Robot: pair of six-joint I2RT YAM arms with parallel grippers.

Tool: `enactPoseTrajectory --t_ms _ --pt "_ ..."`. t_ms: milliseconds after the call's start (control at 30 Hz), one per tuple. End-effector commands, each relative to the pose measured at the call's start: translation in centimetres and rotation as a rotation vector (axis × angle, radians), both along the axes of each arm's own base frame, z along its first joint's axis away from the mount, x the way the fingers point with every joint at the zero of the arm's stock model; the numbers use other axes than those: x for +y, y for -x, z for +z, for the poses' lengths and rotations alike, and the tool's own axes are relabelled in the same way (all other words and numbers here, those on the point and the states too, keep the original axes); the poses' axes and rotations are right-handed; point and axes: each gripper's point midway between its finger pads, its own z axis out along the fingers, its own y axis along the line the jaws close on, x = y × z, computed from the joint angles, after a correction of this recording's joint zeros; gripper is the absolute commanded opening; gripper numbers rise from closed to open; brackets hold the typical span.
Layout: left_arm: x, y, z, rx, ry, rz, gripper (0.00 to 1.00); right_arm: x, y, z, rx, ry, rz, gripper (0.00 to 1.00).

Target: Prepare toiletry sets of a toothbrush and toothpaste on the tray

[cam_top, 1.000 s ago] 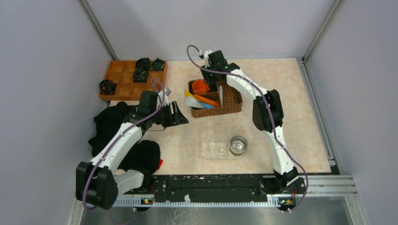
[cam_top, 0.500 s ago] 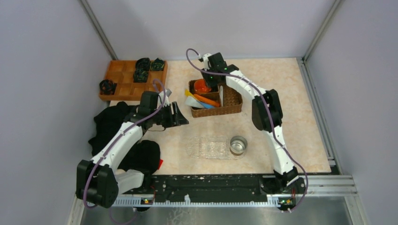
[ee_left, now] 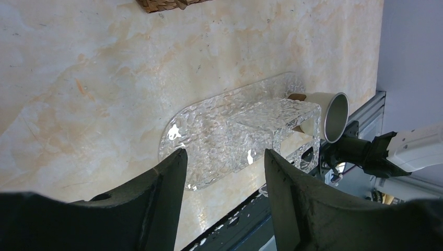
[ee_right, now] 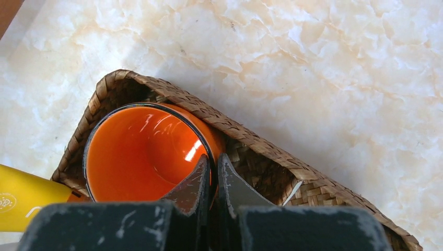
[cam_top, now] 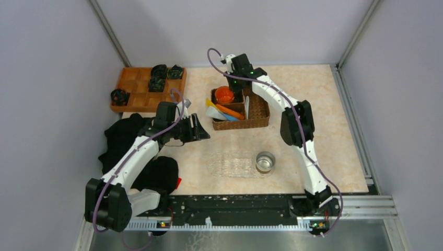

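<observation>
Inside the wicker basket (cam_top: 257, 112) lie small tubes: a yellow one (cam_top: 211, 104), an orange one (cam_top: 231, 111) and a blue one (cam_top: 230, 117). A slim white toothbrush (cam_top: 246, 105) lies beside them. My right gripper (ee_right: 214, 159) is at the basket's back left corner, shut on the rim of the orange mug (ee_right: 146, 151), one finger inside and one outside. The clear bumpy tray (cam_top: 232, 164) lies bare near the front. My left gripper (ee_left: 224, 157) hovers open left of the basket, with nothing between its fingers, and the tray (ee_left: 219, 130) shows beyond it.
A steel cup (cam_top: 265, 162) stands at the tray's right end. An orange wooden compartment tray (cam_top: 141, 91) with black items sits at the back left. Black cloth (cam_top: 125, 141) lies under the left arm.
My right gripper has closed on the orange mug's rim and shifted slightly. The left arm has not moved.
</observation>
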Motion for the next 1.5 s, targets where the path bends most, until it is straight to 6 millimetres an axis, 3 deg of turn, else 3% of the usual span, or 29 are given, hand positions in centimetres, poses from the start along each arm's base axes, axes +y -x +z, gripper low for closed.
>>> enactPoseTrajectory --t_ms 0,167,333,600,800,1067,1367,1467 --pt "-0.2 0.0 0.6 -0.014 0.018 -0.014 0.62 0.5 -1.3 8.5 -0.158 -0.113 -0.035 0.00" --pt "0.0 0.1 0.5 -0.013 0.009 -0.015 0.62 -0.5 -0.7 14.1 -0.239 -0.156 -0.070 0.00" --pt "0.0 0.3 0.4 -0.015 0.010 -0.015 0.62 -1.1 0.3 16.8 -0.252 -0.188 -0.096 0.00" --pt "0.1 0.6 0.3 -0.013 0.011 -0.008 0.62 -2.5 1.5 16.4 -0.248 -0.183 -0.136 0.00" --pt "0.2 0.7 -0.1 -0.007 0.008 -0.004 0.62 -5.1 3.0 18.5 -0.261 -0.145 -0.186 0.00" --pt "0.3 0.4 -0.2 -0.013 -0.004 0.000 0.62 -7.1 8.6 18.8 -0.199 -0.198 -0.162 0.00" --pt "0.9 0.1 0.3 -0.021 -0.025 0.043 0.64 -6.1 14.5 20.2 -0.137 -0.314 -0.048 0.00" --pt "1.5 0.3 0.5 -0.031 -0.039 0.078 0.64 -4.6 16.2 19.8 -0.110 -0.324 -0.004 0.00"
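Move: The right hand already pinches the orange cup's rim in the basket's far-left compartment. The clear tray lies about 29 cm back and 3 cm to the hand's right, some 9 cm lower, with the steel cup on its right end, 28 cm back and 12 right of the hand. The toothpaste tubes are about 8 cm back and 3 left, the toothbrushes 6 back and 5 right. From the left hand, the tray is roughly 10 cm back and 14 right. Straight up first, about 11 cm with a slight drift to the right, the right hand draws the orange cup out of its compartment by the rim. It then swings back some 11 cm and to the right over the basket, soon climbing again. The closed fingers keep their pinch while the wrist tilts about 10 degrees, left side rising. ##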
